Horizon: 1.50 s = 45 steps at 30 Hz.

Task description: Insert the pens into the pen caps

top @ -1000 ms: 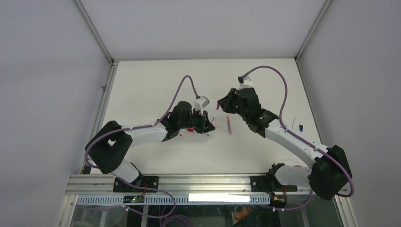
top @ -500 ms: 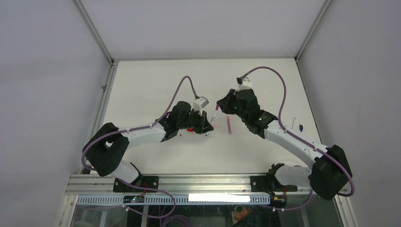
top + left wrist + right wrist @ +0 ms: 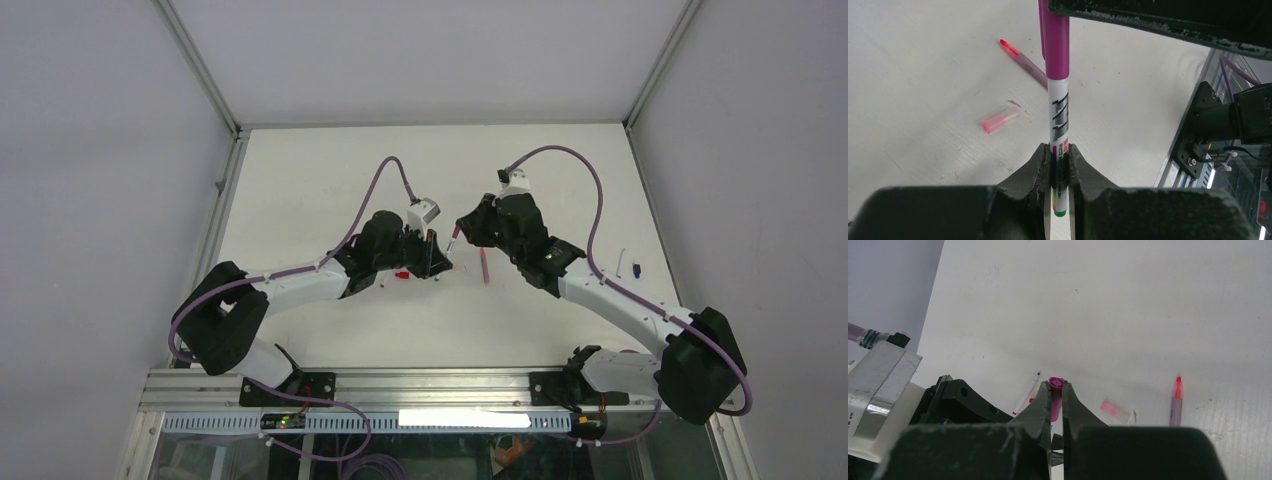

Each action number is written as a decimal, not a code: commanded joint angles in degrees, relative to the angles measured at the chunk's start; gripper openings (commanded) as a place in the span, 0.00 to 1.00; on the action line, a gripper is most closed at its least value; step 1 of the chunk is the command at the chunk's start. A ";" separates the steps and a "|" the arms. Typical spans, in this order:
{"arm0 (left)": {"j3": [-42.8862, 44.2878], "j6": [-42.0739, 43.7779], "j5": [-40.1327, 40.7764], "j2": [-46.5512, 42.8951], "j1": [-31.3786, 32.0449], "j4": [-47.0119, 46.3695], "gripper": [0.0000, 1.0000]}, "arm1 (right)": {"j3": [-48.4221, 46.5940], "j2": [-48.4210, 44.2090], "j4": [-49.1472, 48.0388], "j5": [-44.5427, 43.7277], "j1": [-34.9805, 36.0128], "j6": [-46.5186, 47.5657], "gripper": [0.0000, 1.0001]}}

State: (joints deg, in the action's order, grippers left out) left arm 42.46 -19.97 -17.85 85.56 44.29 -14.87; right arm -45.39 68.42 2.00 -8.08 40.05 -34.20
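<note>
My left gripper (image 3: 1058,150) is shut on the lower barrel of a white pen (image 3: 1058,115) with a green end. The pen's far end sits inside a magenta pen cap (image 3: 1056,45). My right gripper (image 3: 1057,386) is shut on that cap (image 3: 1056,385). In the top view the two grippers, left (image 3: 437,262) and right (image 3: 458,228), meet over the table's middle with the pen (image 3: 450,248) between them. A loose pink cap (image 3: 1000,120) and a red-tipped pen (image 3: 1024,62) lie on the table beyond.
A white pen with a red end (image 3: 1027,392) lies beside the left gripper's body (image 3: 958,400). A red cap (image 3: 401,274) lies under the left arm. Near the right edge lie a small blue cap (image 3: 637,268) and a thin white pen (image 3: 621,262).
Both grippers have hardly moved, still joined by the pen. Both grips are unchanged.
</note>
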 commanded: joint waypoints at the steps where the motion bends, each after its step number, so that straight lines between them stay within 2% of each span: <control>1: 4.73 1.06 4.72 -3.12 -0.37 -7.04 0.00 | 1.70 0.03 4.60 1.38 1.20 1.08 0.00; 12: 11.46 6.54 11.76 -1.79 -1.13 -1.77 0.00 | 4.57 0.91 4.79 2.48 4.65 -1.31 0.00; 20: 15.36 8.88 10.77 -0.40 -2.11 -1.59 0.00 | 5.76 3.69 3.70 1.88 8.45 -3.43 0.00; 27: 17.99 13.16 13.01 -1.35 -2.34 1.19 0.00 | 6.66 6.78 3.18 1.31 10.87 -5.55 0.00; 45: 22.01 18.39 13.16 -3.46 -2.99 1.62 0.00 | 4.04 13.82 3.37 1.58 15.55 -6.08 0.00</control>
State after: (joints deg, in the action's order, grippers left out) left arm 53.65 -4.45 -8.01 87.00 42.74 12.73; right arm -43.92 78.02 -10.20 -20.36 49.43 -40.01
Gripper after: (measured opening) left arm 0.131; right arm 0.037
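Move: The left hand grips the green-ended pen, already partly inside the purple cap, whose middle is about 4 cm ahead, 2 cm right and 5 cm above this hand. From the right hand, holding the cap, the pen lies some 4 cm back, 2 cm left and 6 cm below. On the table about 10 cm below the left hand, the clear pink cap sits 2 cm ahead and 2 cm right, the red-tipped pen 2 cm ahead and 9 cm right. Both hands go about 5 cm left and sink, the left rolling some 25 degrees while pressing pen into cap. ##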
